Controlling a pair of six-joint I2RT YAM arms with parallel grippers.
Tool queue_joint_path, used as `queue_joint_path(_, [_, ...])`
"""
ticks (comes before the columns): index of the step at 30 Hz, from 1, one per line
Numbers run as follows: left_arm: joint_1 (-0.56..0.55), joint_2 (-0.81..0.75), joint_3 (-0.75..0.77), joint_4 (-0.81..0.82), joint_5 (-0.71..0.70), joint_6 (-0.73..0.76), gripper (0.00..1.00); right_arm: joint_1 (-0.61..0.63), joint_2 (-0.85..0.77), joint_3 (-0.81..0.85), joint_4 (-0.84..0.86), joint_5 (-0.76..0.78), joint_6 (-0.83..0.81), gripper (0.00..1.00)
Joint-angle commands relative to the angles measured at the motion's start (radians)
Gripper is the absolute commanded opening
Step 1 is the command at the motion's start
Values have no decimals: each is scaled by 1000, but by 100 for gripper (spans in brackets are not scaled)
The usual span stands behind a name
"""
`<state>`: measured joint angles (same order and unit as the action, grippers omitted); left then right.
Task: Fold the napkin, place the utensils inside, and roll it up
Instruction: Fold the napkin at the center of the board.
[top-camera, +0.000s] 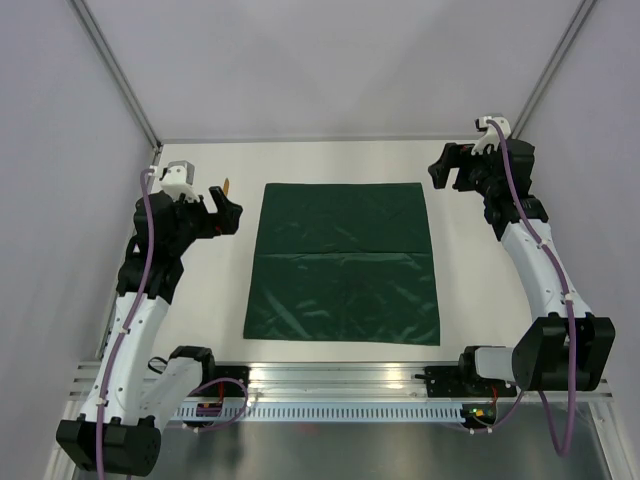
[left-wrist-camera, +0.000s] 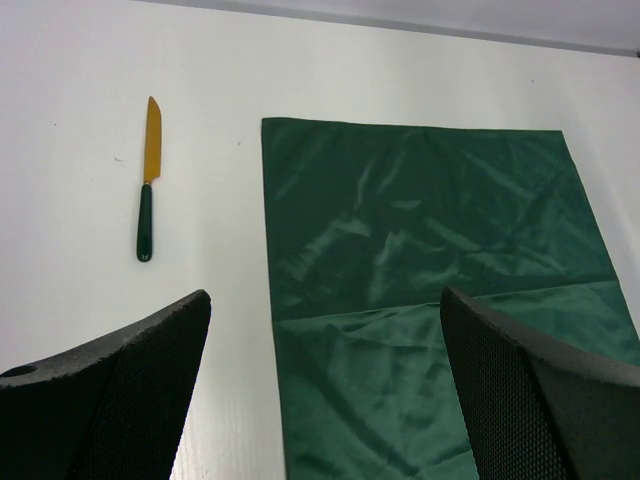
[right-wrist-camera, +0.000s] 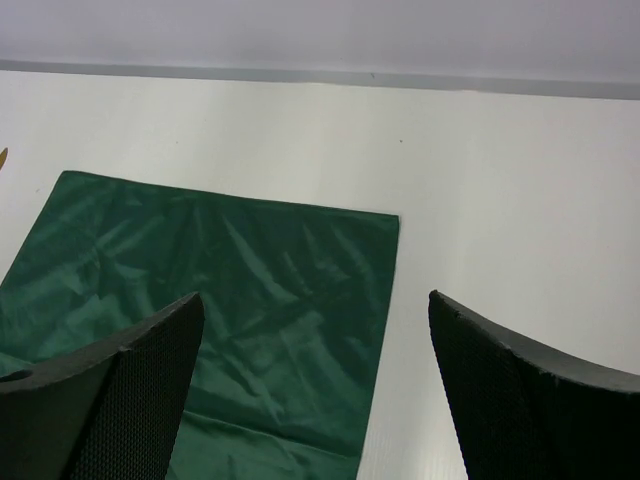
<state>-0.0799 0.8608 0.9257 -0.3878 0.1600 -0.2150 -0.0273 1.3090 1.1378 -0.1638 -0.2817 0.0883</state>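
The dark green napkin (top-camera: 343, 262) lies flat and spread out mid-table, with one crease line across its middle. It also shows in the left wrist view (left-wrist-camera: 430, 230) and the right wrist view (right-wrist-camera: 220, 290). One utensil, a small knife (left-wrist-camera: 148, 180) with an orange blade and a dark green handle, lies on the white table left of the napkin's far corner. Only its orange tip (top-camera: 228, 185) shows from above. My left gripper (top-camera: 228, 212) is open and empty, above the napkin's left edge (left-wrist-camera: 325, 300). My right gripper (top-camera: 450, 168) is open and empty, near the napkin's far right corner (right-wrist-camera: 315, 297).
The white table (top-camera: 480, 290) is bounded by grey walls at the back and sides, with slanted metal posts (top-camera: 115, 70) in the far corners. An aluminium rail (top-camera: 340, 405) with cables runs along the near edge between the arm bases.
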Motion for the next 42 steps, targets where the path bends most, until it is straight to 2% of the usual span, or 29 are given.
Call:
queue_joint_path(1, [3, -11, -1, 17, 26, 32, 100, -2, -16, 37, -23, 39, -4, 98])
queue_joint_path(10, [2, 4, 38, 17, 49, 22, 100, 15, 53, 80, -100, -33, -36, 98])
queue_joint_path(17, [2, 11, 64, 13, 65, 12, 100, 197, 90, 99, -129, 28, -53, 98])
queue_joint_path(25, [2, 1, 50, 7, 69, 9, 100, 260, 111, 76, -134, 68, -62, 98])
queue_joint_path(27, [-1, -5, 39, 19, 117, -9, 100, 260, 114, 77, -128, 78, -65, 98])
queue_joint_path(28, [-26, -5, 33, 33, 127, -20, 100, 260, 119, 79, -128, 88, -64, 98])
queue_joint_path(30, [-90, 10, 22, 38, 57, -29, 100, 260, 130, 95, -129, 93, -61, 98])
queue_joint_path(31, [-181, 20, 21, 38, 17, -27, 100, 260, 133, 105, -134, 98, -59, 98])
queue_joint_path(32, [-239, 27, 12, 55, -93, -26, 100, 259, 136, 112, -137, 104, -56, 98])
queue_joint_path(33, [-359, 52, 7, 69, -143, -21, 100, 259, 137, 125, -140, 113, -53, 98])
queue_joint_path(35, [-455, 84, -1, 122, -239, -20, 100, 257, 138, 134, -151, 137, -53, 98])
queue_joint_path(37, [-555, 139, -14, 179, -260, -30, 100, 247, 138, 149, -161, 138, -41, 98])
queue_joint_path(42, [-763, 299, -25, 367, -364, 14, 100, 68, 176, 194, -235, 27, -16, 98])
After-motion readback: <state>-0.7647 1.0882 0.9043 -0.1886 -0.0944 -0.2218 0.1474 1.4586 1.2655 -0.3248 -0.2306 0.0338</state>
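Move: The napkin lies flat, its middle roughly 26 cm to the left hand's right, 3 cm ahead and 26 cm below. The knife lies about 18 cm ahead of the left hand and 8 cm to its left, at table height. From the right hand the napkin's middle is some 24 cm left, 9 cm back and 26 cm below, and its far right corner about 14 cm ahead and 6 cm left. Rightward, after hardly stirring at first, the left hand sweeps about 19 cm in from beside the napkin towards its middle, sinking late and turning clockwise some 25 degrees. The right hand swings 10 cm left over the napkin's right side while dipping, then eases partway back right, its fingers tipped a little further down. Both grippers stay wide open and high above the cloth. ##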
